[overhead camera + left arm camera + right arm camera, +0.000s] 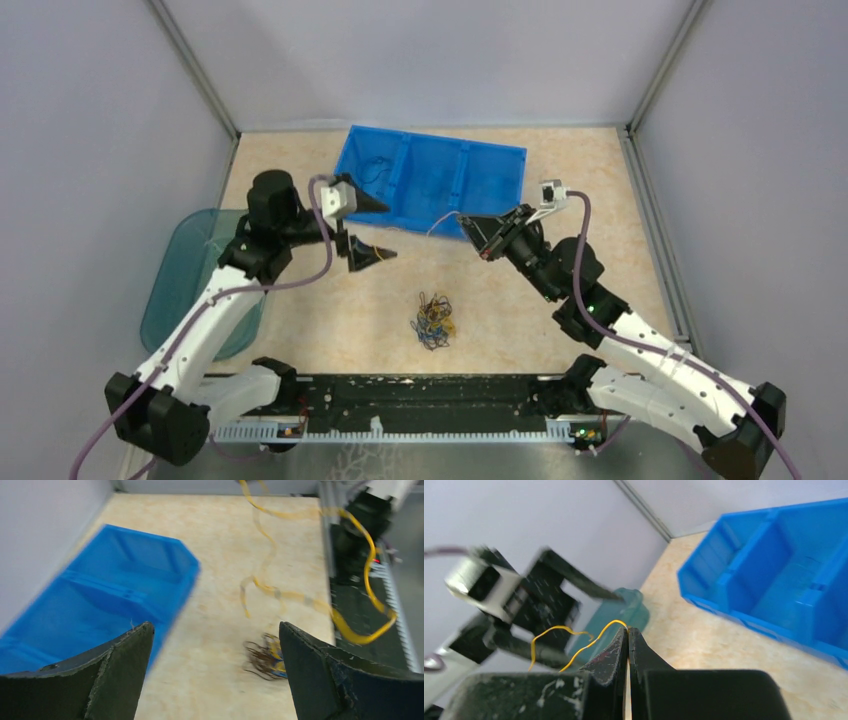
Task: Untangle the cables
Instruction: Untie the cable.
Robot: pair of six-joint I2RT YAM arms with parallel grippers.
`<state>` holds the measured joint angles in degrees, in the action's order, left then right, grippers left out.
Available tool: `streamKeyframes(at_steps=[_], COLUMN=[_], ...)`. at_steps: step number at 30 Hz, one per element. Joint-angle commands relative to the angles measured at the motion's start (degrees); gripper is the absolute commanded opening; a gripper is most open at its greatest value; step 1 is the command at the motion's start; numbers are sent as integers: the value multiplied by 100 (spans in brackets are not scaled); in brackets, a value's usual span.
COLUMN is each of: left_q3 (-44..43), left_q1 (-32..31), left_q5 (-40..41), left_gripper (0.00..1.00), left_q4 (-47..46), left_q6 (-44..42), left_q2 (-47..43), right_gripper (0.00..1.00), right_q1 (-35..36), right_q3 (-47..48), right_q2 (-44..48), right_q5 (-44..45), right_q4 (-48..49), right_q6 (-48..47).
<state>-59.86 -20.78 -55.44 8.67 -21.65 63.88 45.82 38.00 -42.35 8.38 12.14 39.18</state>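
Observation:
A tangle of cables [433,320] in black, blue and yellow lies on the table between the two arms; the left wrist view shows this tangle [262,657] blurred beside the right finger. My left gripper [385,228] hangs open above the table in front of the blue bin [430,180], with nothing between its fingers [125,670]. My right gripper [628,629] is shut on a single yellow cable [549,630], held in the air near the bin's front wall. That yellow cable [360,630] dangles loose in long curves.
The blue bin [784,575] has three compartments and stands at the back of the table. A teal tray [190,280] lies at the left edge, partly under the left arm. Grey walls close the table in on three sides.

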Motion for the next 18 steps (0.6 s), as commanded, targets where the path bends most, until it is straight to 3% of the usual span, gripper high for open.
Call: streamKeyframes(at_steps=[1, 8, 18], left_q3=[1202, 1835, 1693], left_q1=[-435, -1248, -1325], left_q5=[-633, -101, 598], left_gripper=[100, 100, 98], left_q4=[-678, -1766, -2760], left_q6=[759, 1465, 3474], left_q2=[-574, -402, 57], right_gripper=[0, 0, 0], right_q1=[-29, -30, -21], right_q3=[416, 689, 676], right_q2=[-447, -1121, -1303], right_q5=[-659, -1000, -1087], right_q4=[1357, 2196, 3225], right_q6=[629, 1251, 1801])
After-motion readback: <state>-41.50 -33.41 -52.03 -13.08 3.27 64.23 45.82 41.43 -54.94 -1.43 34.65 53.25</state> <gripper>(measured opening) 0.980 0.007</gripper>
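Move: The cable tangle lies about 9 cm back and 7 cm to the right of the left hand, some 30 cm below it. A slack stretch of the yellow cable hangs level with that hand, roughly 6 cm to its right. From the right hand, which already holds that cable, the tangle is about 11 cm back, 4 cm left and 32 cm down. The blue bin's middle is roughly 20 cm ahead of the left hand, 6 cm right and 27 cm down. Drop the open left gripper quickly back and down, about 8 cm each way, easing rightward some 5 cm towards the tangle and the yellow strand above it; roll it about 20 degrees, forward side dipping, then let it come slightly forward and up. Meanwhile keep the right fingers shut on the yellow cable and draw it up and left about 6 cm each, tilting the fingers up and turning counter-clockwise. ##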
